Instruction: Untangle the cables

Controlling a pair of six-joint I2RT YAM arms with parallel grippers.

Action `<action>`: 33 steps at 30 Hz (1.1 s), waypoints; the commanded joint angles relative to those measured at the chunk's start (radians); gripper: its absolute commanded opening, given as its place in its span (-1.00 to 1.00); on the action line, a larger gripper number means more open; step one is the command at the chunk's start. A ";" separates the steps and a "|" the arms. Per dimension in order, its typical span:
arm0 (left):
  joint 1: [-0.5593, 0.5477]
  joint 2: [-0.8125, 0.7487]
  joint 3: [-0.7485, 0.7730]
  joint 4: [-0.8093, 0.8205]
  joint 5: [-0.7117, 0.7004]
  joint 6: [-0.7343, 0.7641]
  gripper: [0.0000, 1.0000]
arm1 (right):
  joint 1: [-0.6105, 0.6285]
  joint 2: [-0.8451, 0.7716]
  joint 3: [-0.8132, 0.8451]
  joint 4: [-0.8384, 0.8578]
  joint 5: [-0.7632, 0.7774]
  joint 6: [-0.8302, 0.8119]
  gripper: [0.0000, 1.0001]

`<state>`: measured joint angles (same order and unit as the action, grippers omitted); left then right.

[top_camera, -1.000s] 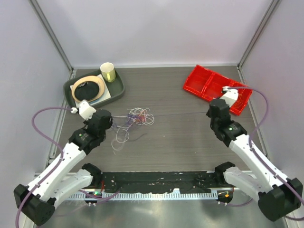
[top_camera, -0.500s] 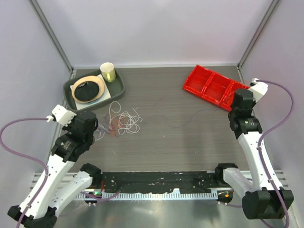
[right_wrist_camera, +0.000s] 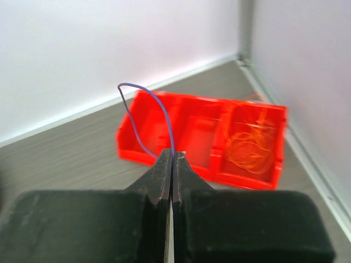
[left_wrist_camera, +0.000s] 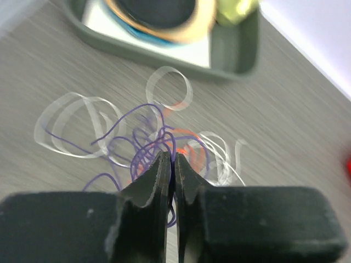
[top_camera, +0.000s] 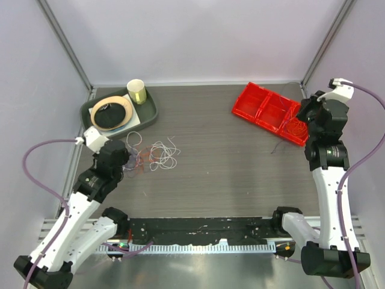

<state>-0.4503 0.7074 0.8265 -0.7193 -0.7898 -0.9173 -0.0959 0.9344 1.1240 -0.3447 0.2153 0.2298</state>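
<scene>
The cables lie as a small tangle of white, purple and orange-red loops on the table's left. My left gripper is at the tangle's left edge. In the left wrist view it is shut on a purple cable amid white loops and an orange-red strand. My right gripper is raised over the red bin. In the right wrist view it is shut on a separate purple cable, which arcs up from the jaws. A thin trailing strand lies below the bin.
The red bin has three compartments; the right one holds coiled orange cables. At the back left, a grey-green tray carries a plate and a yellow cup. Frame posts and walls stand close on both sides.
My right arm swung right and up to the red bin, drawing its purple cable out of the tangle. The tangle slid left and bunched up. My left gripper drew back left, then edged forward.
</scene>
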 commanded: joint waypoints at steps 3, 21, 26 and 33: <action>0.002 0.047 -0.147 0.411 0.518 0.144 0.64 | 0.001 -0.040 0.106 0.128 -0.384 0.031 -0.98; 0.002 0.141 -0.179 0.337 0.371 0.138 0.99 | 0.001 0.322 0.520 0.323 -0.281 -0.050 -0.99; 0.001 0.133 -0.190 0.337 0.345 0.136 1.00 | 0.001 0.431 0.614 0.430 -0.220 -0.053 -0.99; 0.001 0.155 -0.190 0.340 0.327 0.143 1.00 | 0.001 0.587 0.738 0.516 -0.058 -0.053 -0.98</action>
<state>-0.4503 0.8593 0.6373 -0.4011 -0.4236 -0.7780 -0.0956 1.4776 1.7733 0.0544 0.0402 0.1905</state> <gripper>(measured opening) 0.996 0.039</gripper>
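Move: The left hand pinches a clump of purple cable; the tangle on the table lies some 6 cm ahead of it, 8 cm to its right and 21 cm below. The green tray sits about 25 cm ahead and 8 cm left, the mug about 33 cm ahead and 1 cm left. The right hand holds a purple cable, with the red bin's middle roughly 18 cm ahead, 6 cm right and 33 cm below. Swinging right and sinking towards the tangle, the left hand opens wide at once and lets go of the purple clump, turns some 25 degrees clockwise, then drifts slightly back left while still lowering. The right hand keeps its pinch and climbs about 20 cm, first veering left, then pushing forward 13 cm and easing back right over the red bin, its fingers tipping upward. ##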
